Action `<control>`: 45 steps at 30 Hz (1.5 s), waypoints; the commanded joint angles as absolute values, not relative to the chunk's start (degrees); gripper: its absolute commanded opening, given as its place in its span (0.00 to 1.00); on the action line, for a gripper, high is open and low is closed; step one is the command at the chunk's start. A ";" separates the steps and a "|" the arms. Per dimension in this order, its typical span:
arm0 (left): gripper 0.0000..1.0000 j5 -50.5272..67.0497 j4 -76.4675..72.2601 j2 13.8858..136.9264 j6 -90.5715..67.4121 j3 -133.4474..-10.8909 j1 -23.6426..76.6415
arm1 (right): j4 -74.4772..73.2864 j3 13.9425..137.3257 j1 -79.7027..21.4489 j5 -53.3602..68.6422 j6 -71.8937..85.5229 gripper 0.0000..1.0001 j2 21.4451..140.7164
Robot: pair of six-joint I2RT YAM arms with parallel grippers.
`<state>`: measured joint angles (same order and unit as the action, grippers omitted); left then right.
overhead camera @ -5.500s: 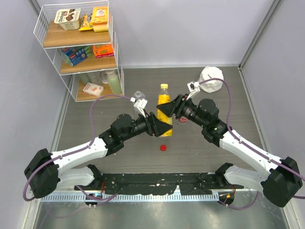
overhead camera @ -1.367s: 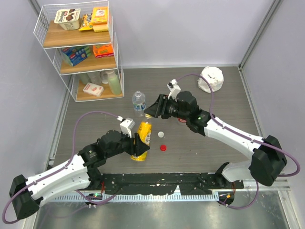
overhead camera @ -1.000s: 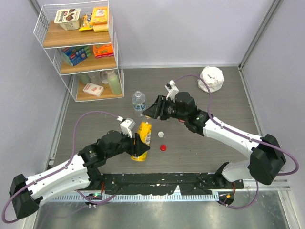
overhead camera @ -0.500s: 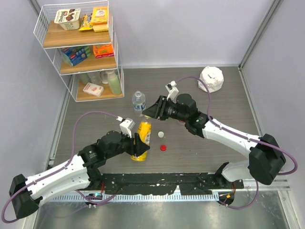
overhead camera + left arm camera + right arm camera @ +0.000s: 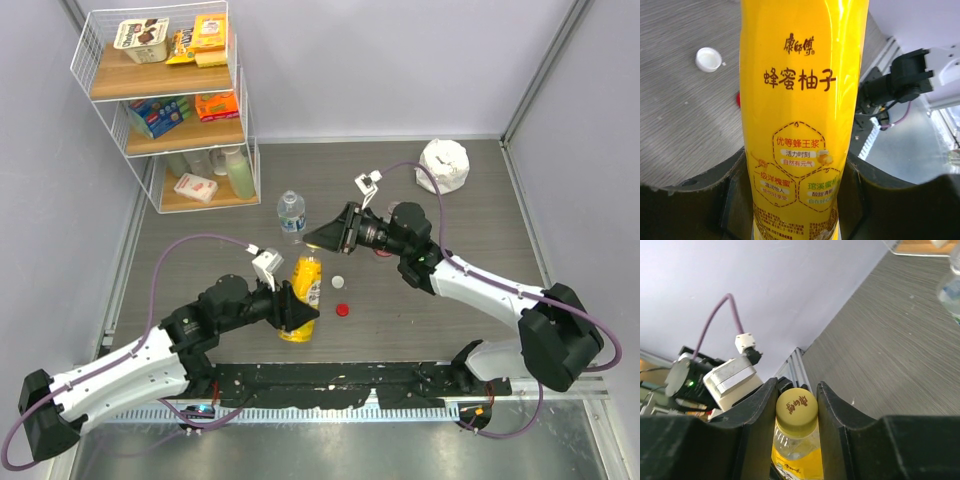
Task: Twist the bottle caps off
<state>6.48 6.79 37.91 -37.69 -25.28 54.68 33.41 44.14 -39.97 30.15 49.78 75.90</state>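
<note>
The yellow-orange bottle [image 5: 303, 292] is held tilted in the air above the table's middle, and my left gripper [image 5: 293, 312] is shut on its lower body [image 5: 800, 125]. My right gripper [image 5: 319, 239] reaches in from the right at the bottle's top. In the right wrist view both fingers press the sides of the yellow cap [image 5: 796, 409], so that gripper [image 5: 796, 412] is shut on it. A loose white cap [image 5: 338, 282] and a loose red cap [image 5: 342, 309] lie on the table just right of the bottle. The white cap [image 5: 708, 59] also shows in the left wrist view. A clear bottle with a blue-white label [image 5: 291, 213] stands behind, uncapped.
A white wire shelf [image 5: 165, 110] with snacks and bottles stands at the back left. A crumpled white bag [image 5: 444, 163] lies at the back right. Grey walls close in the table on three sides.
My right gripper's jaws have closed onto the yellow cap and its wrist has turned a little. The left gripper keeps its hold on the yellow-orange bottle.
</note>
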 commanded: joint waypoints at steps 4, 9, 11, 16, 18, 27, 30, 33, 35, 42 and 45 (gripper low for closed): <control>0.15 20.37 -9.91 34.37 -40.51 -23.47 54.93 | 47.54 43.95 -37.88 44.46 51.59 0.02 74.09; 0.15 25.22 -15.99 32.35 -42.54 -21.80 54.93 | 53.33 44.03 -37.53 48.60 52.82 0.02 73.65; 0.15 26.10 -17.13 31.99 -42.89 -21.36 54.93 | 58.58 43.25 -37.53 50.01 55.10 0.02 74.00; 0.15 25.67 -17.14 32.08 -43.33 -20.83 54.93 | 62.32 43.42 -37.62 51.15 59.41 0.02 75.76; 0.15 24.70 -16.35 32.17 -43.24 -20.66 54.93 | 59.87 43.77 -37.35 50.11 58.63 0.02 75.59; 0.12 17.94 -7.66 33.13 -41.31 -20.83 54.93 | 26.16 49.12 -37.35 33.35 41.86 0.70 70.15; 0.11 15.56 -5.63 33.13 -40.96 -20.74 54.93 | 19.09 50.53 -37.35 26.83 38.51 0.79 68.03; 0.08 11.97 -1.34 33.75 -40.17 -21.97 54.93 | 10.65 52.11 -37.44 18.58 37.00 0.85 66.45; 0.06 8.54 2.87 34.71 -39.46 -24.07 54.93 | 6.52 53.61 -37.70 14.95 36.48 0.86 66.44; 0.00 -1.65 12.73 40.86 -35.87 -30.66 55.46 | -3.33 59.67 -41.57 5.81 35.95 0.86 69.34; 0.00 -5.87 15.55 44.11 -34.46 -33.65 56.95 | -5.09 62.65 -43.93 3.70 36.91 0.86 71.28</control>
<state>2.04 10.83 41.30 -38.00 -28.42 55.24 -0.43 57.69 -41.28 10.07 37.39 69.47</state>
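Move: Between the right fingertips already, with no gap to cross, sits the yellow cap; from the left hand, which holds the yellow bottle, that cap is about 9 cm ahead, 2 cm to the right and 9 cm up. The uncapped clear bottle stands some 12 cm ahead and 5 cm left of the right hand, 15 cm lower. On the table 25 cm below the right hand, the white cap lies 3 cm ahead and 6 cm right, the red cap 3 cm back and 7 cm right. Twisting against each other while drawing back and up together, the right hand turns the gripped yellow cap counter-clockwise and the left turns the bottle clockwise, each about 20 degrees. Both then come forward and down, winding back; the right fingers open wide, let go of the cap, and swing clockwise to finish some 5 cm forward and right of their start. The left keeps its grip. ##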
